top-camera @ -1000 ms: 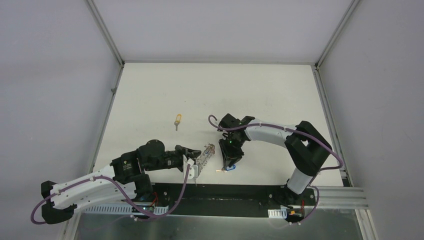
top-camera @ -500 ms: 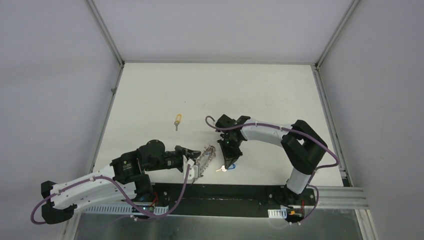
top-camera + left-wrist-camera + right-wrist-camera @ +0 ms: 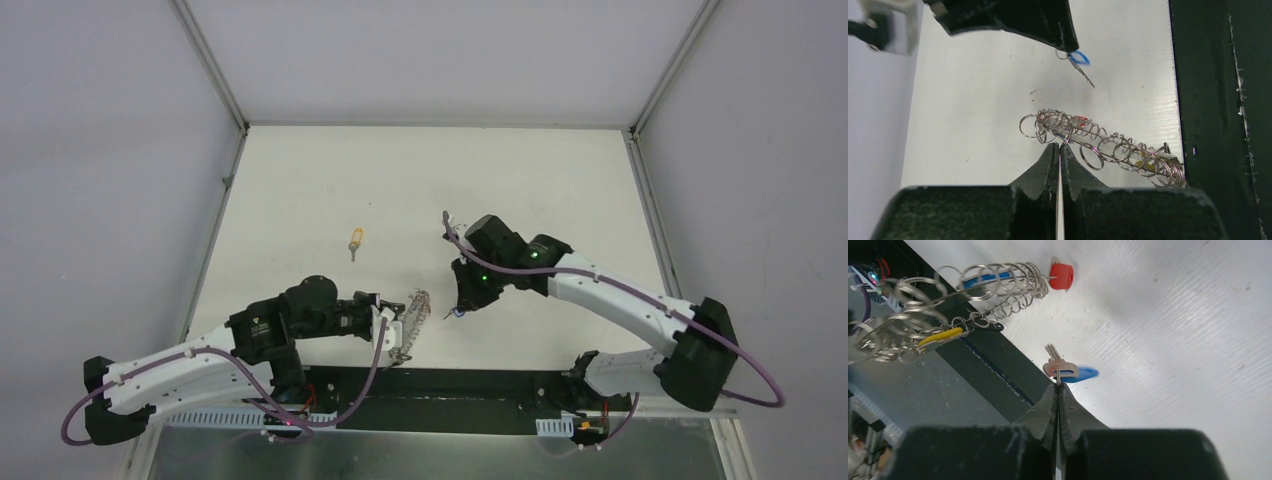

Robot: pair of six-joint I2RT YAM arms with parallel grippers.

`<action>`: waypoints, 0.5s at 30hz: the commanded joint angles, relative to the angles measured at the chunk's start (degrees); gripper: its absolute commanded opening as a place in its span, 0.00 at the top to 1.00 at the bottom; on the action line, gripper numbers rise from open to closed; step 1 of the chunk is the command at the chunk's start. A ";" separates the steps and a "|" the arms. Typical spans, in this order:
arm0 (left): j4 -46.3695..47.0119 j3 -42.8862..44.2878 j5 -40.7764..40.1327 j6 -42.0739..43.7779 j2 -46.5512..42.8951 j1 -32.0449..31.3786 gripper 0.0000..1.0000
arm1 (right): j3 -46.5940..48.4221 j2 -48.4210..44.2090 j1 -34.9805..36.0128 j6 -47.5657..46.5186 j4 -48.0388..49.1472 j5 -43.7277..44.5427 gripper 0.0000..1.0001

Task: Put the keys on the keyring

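The keyring [image 3: 1108, 147] is a long coil of grey wire loops. My left gripper [image 3: 1060, 145] is shut on one of its loops near the front edge, also seen from above [image 3: 390, 322]. A red key head [image 3: 1061, 276], a yellow key [image 3: 940, 336] and a blue key [image 3: 983, 279] sit among the coils [image 3: 998, 287]. My right gripper [image 3: 1058, 385] is shut on a separate blue-headed key [image 3: 1070, 372], held by its top just right of the keyring [image 3: 410, 318]. In the left wrist view this key [image 3: 1079, 58] hangs above the table. A loose yellow key [image 3: 354, 240] lies farther back left.
The black front rail [image 3: 450, 385] runs along the near table edge, right beside the keyring. White walls enclose the table [image 3: 560, 190] on three sides.
My right arm has swung out to the right and its gripper has carried the blue key off the table, away from the front edge. The left gripper has shifted slightly right with the keyring.
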 commanded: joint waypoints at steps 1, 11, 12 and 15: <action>3.81 3.75 2.46 -2.37 1.58 -0.44 1.00 | -2.08 -8.00 0.18 -8.64 5.65 5.32 1.00; 6.00 4.90 5.08 -3.54 4.95 -0.47 1.00 | -5.11 -19.59 0.20 -26.04 12.09 -3.68 1.00; 6.32 4.97 5.50 -3.68 5.30 -0.49 1.00 | -5.25 -20.20 0.18 -27.62 12.93 -5.27 1.00; 7.03 5.25 7.08 -4.06 6.39 -0.44 1.00 | -5.48 -21.16 0.20 -33.23 14.89 -11.98 1.00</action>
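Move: Some 9 cm to the right hand's left, about 5 cm nearer the base and 4 cm higher, is the middle of the keyring the left hand holds; that lies roughly 3 cm back, 1 cm right and 3 cm below the left hand. The ring's red key is about 6 cm left, 1 cm ahead and 2 cm above the right hand. Its yellow key sits around 11 cm left, 8 cm back and 2 cm higher. Lifting the blue key beside the keyring, the right hand rises about 7 cm with little net sideways travel, drifting right and then partly back left. Its wrist turns some 35 degrees, swinging the shut fingers up towards the left and forward. The left hand keeps its pinch on the ring and eases about 1.5 cm to its right. ##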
